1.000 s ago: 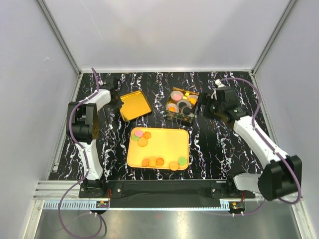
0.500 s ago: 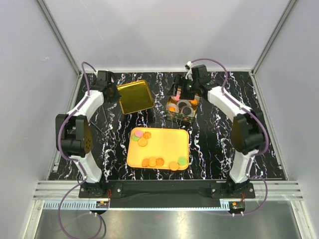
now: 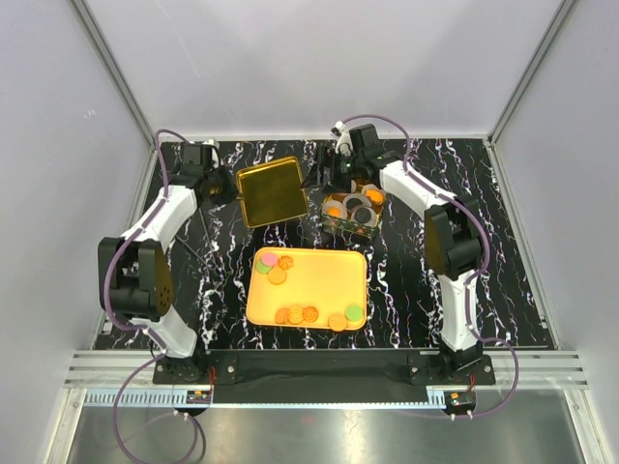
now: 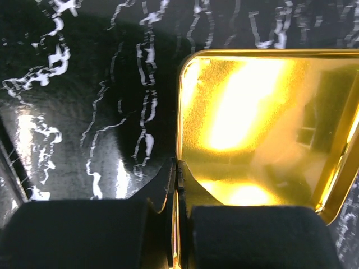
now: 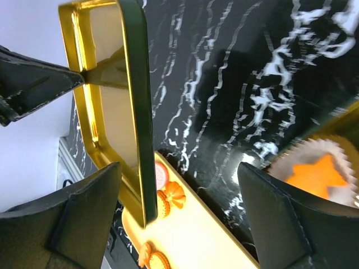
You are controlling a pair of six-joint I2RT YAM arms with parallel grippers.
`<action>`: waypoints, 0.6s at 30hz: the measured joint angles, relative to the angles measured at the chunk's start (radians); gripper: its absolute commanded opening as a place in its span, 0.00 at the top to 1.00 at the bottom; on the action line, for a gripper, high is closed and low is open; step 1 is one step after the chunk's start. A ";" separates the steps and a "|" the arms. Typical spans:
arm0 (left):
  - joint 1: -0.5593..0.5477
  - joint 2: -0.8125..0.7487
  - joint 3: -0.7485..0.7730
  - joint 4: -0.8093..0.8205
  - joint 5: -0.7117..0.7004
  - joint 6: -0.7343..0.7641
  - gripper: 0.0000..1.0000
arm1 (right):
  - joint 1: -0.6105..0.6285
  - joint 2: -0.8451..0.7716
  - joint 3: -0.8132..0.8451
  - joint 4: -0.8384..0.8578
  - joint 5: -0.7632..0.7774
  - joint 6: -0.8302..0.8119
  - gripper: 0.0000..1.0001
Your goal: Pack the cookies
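Cookies lie in small groups on the flat orange tray; more cookies sit in white paper cups inside the gold tin box. My left gripper is shut on the rim of the gold lid, which it holds tilted above the table. In the left wrist view the gripper pinches the lid at its edge. My right gripper is open at the lid's right side, behind the tin. In the right wrist view the lid's edge stands between the spread fingers of the gripper, close to the left finger.
The black marbled table is bounded by white walls and a metal rail at the near edge. In the right wrist view the tray's cookies show below the lid, and a paper cup with an orange cookie shows at the right.
The right arm has swung from the right of the tin to behind it, beside the lid. The left arm has carried the lid back and to the right.
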 measured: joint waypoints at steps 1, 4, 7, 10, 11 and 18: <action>0.000 -0.006 0.000 0.003 0.009 -0.003 1.00 | 0.008 0.006 0.008 0.000 -0.005 0.000 0.09; -0.001 -0.021 -0.002 0.017 0.045 -0.011 1.00 | 0.026 0.029 0.037 0.000 -0.019 0.003 0.09; -0.006 -0.031 -0.006 0.021 0.071 -0.015 1.00 | 0.035 0.040 0.046 0.011 -0.037 0.021 0.15; -0.014 -0.040 -0.011 0.019 0.087 -0.015 1.00 | 0.034 0.045 0.048 0.028 -0.050 0.051 0.29; -0.019 -0.042 -0.011 0.020 0.090 -0.014 1.00 | 0.034 0.045 0.048 0.034 -0.055 0.060 0.33; -0.059 -0.044 -0.017 0.018 0.085 -0.005 1.00 | 0.034 0.045 0.044 0.070 -0.094 0.118 0.87</action>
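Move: The left gripper already holds the gold lid by its left edge; the lid's middle is about 9 cm to its right, at grip height, and the open cookie box lies some 29 cm right, 2 cm back and 10 cm below. The open right gripper has the lid's middle about 10 cm to its left and 3 cm back, with the cookie box some 11 cm right, 7 cm back and 11 cm below. Bring the right gripper about 3.5 cm left and a little up over the lid's right edge, one finger on each face, then swing its wide-open fingers most of the way shut around that edge. Meanwhile keep the left pinch and carry the lid some 4 cm right towards the right gripper, rising about 2 cm and turning slightly clockwise. ##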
